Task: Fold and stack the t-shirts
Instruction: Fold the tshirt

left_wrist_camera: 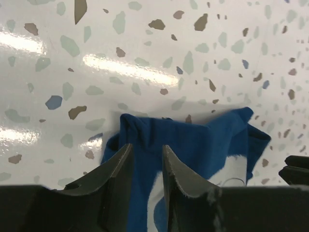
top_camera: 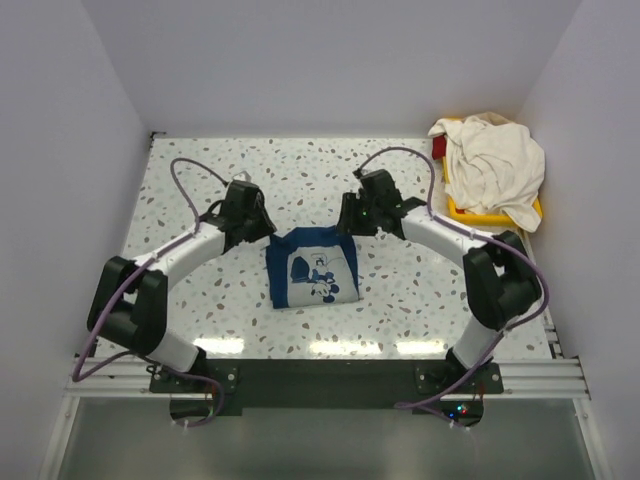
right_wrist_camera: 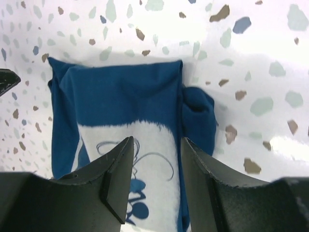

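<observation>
A dark navy blue t-shirt [top_camera: 312,268] with a white cartoon print lies folded into a small rectangle at the table's middle. My left gripper [top_camera: 263,229] hovers at its far left corner. In the left wrist view the left gripper [left_wrist_camera: 146,155] stands open, its jaws a narrow gap apart over the navy t-shirt [left_wrist_camera: 207,142], holding nothing. At the far right corner is my right gripper [top_camera: 346,224]. The right wrist view shows the right gripper [right_wrist_camera: 155,145] open above the print on the navy t-shirt [right_wrist_camera: 116,94]. The cream white t-shirt [top_camera: 492,165] lies crumpled in the tray.
A yellow plastic tray [top_camera: 470,213] sits at the back right corner under the cream shirt, with something red [top_camera: 438,149] at its far left end. White walls close in the speckled table [top_camera: 200,300] on three sides.
</observation>
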`<state>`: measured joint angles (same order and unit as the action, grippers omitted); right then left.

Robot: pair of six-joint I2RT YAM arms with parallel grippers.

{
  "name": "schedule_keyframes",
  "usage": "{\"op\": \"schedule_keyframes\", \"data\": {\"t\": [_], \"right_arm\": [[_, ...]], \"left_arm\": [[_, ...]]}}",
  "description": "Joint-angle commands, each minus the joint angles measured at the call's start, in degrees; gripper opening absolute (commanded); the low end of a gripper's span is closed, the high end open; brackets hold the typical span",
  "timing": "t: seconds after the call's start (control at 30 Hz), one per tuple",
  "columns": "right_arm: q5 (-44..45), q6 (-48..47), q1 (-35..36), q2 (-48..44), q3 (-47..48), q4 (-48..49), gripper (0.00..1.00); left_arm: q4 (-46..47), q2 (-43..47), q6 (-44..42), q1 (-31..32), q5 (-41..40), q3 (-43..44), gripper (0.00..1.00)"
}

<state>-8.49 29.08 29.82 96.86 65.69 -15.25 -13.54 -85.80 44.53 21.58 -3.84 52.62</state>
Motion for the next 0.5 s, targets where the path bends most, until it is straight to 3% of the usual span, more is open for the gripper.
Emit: {"op": "schedule_keyframes", "data": {"t": [0.0, 0.47], "right_arm": [[0.40, -1.83, -0.03, 4.82, 4.35, 0.13, 0.47], [2.87, -2.63, -0.20, 16.78, 11.65, 3.55, 0.47]], "left_arm": [[-2.81, -4.63, -2.69, -0.14, -4.60, 4.41, 0.35], [0.79, -13.69, -4.37, -0.84, -4.87, 7.32, 0.39]]}}
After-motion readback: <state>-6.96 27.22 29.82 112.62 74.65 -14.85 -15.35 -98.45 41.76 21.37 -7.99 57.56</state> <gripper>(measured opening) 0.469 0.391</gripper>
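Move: The shirt's far-left corner lies about 4 cm ahead of my left hand, straight in line with it, and 7 cm below. From my right hand, the shirt's far-right corner lies some 5 cm ahead, 1 cm left and 8 cm below. The mouse print sits about 4 cm back and 12 cm right of my left hand, which puts it 5 cm back and 5 cm left of my right one. I sink both hands together onto the far corners of the folded shirt, fast at first and then easing off, about 6 cm down each. My right hand also reaches some 3 cm forward, while my left goes almost straight down with its wrist tilting about 10 degrees. Both grippers stay partly open, their fingertips coming close over the cloth edge. ##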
